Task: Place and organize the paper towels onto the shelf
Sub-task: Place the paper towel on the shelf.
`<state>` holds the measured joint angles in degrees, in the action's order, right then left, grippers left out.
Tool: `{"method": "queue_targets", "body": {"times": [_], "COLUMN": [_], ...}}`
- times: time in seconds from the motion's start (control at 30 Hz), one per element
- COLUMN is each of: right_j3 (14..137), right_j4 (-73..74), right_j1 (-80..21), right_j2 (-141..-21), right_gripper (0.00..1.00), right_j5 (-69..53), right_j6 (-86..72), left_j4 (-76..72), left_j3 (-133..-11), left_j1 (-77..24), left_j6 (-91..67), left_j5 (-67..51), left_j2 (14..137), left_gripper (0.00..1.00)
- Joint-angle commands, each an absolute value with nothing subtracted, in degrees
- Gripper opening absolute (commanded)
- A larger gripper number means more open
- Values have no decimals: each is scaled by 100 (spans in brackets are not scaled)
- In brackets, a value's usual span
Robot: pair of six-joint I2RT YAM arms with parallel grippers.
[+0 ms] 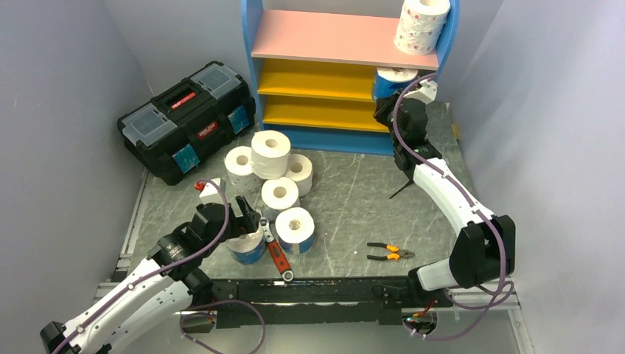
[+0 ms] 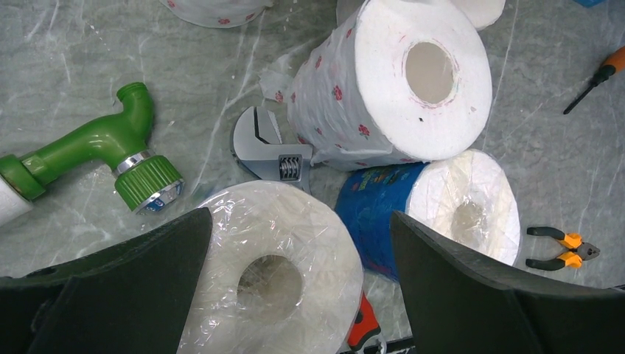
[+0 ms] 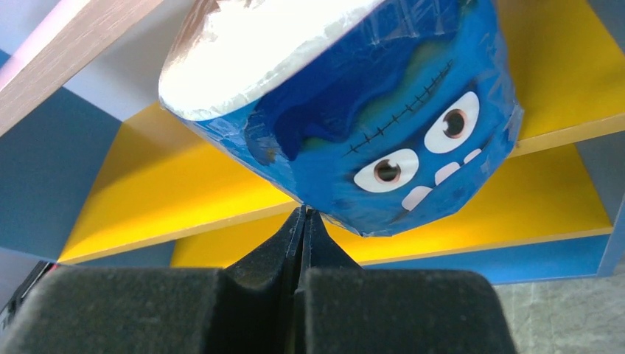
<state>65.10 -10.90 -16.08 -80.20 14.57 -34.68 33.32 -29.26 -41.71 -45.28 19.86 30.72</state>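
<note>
The blue-framed shelf [image 1: 324, 40] stands at the back, with one pink-dotted paper towel roll [image 1: 422, 26] on its pink top board. A blue-wrapped roll [image 1: 396, 80] [image 3: 346, 125] sits tilted at the right end of the upper yellow board. My right gripper [image 1: 403, 99] [image 3: 304, 215] is shut, empty, its tips touching that roll's lower edge. On the table my left gripper [image 1: 247, 221] [image 2: 301, 221] is open, its fingers [image 2: 147, 280] above a film-wrapped roll [image 2: 269, 273] [image 1: 247, 251] without closing on it. Several more rolls [image 1: 271, 166] cluster on the table; a pink-dotted one [image 2: 390, 81] and a blue one [image 2: 442, 206] lie just beyond.
A black toolbox [image 1: 188, 118] sits at the back left. An adjustable wrench [image 2: 269, 151] [image 1: 276, 254] lies between the rolls, a green pipe fitting [image 2: 110, 147] to the left. Orange-handled pliers [image 1: 390, 253] and a screwdriver [image 1: 402, 190] lie on the right half of the table.
</note>
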Motion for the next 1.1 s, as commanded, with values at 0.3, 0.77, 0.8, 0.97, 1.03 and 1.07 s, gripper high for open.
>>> {"method": "queue_targets", "body": {"times": [0.3,0.77,0.8,0.97,1.03,1.07], "right_j3": [6850,7133,7142,7246,7301,7323], "right_j4": [-1555,-1507,-1503,-1499,-1488,-1486], "right_j1": [-1184,-952,-930,-888,-890,-881], "right_j2": [-8297,-8523,-8533,-8632,-8700,-8723], "right_gripper": [0,0,0,0,0,0], "right_j5": [1742,1765,1780,1754,1757,1758], "right_j6": [-3480,-3566,-3580,-3614,-3634,-3634], "left_j4": [3288,3258,3260,3260,3275,3270], "left_j3": [-2934,-2964,-2962,-2936,-2933,-2930], "left_j1": [-4186,-4188,-4189,-4186,-4185,-4184], "left_j6": [-4455,-4421,-4421,-4430,-4430,-4430], "left_j5": [1975,1978,1978,1986,1997,2000], "left_j2": [3274,3340,3342,3301,3289,3290], "left_gripper": [98,98,98,98,98,98]}}
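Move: The blue-wrapped paper towel stands tilted or upright at the front edge of the upper yellow shelf, its middle about 5 cm ahead of the right fingertips, 4 cm to their right and 3 cm above. The shelf's right side panel is roughly 13 cm right and 6 cm ahead. The patterned roll on the pink board lies some 8 cm ahead, 9 cm right and 19 cm up. From the left hand the blue roll is about 30 cm ahead, 40 cm right and 20 cm higher. With the right gripper kept shut, push the blue paper towel deeper along the yellow shelf with the fingertips, already against the lower front of its wrapping. Sweep about 5 cm right towards the side panel while working some 4 cm forward, yawing the hand about 10 degrees clockwise. ##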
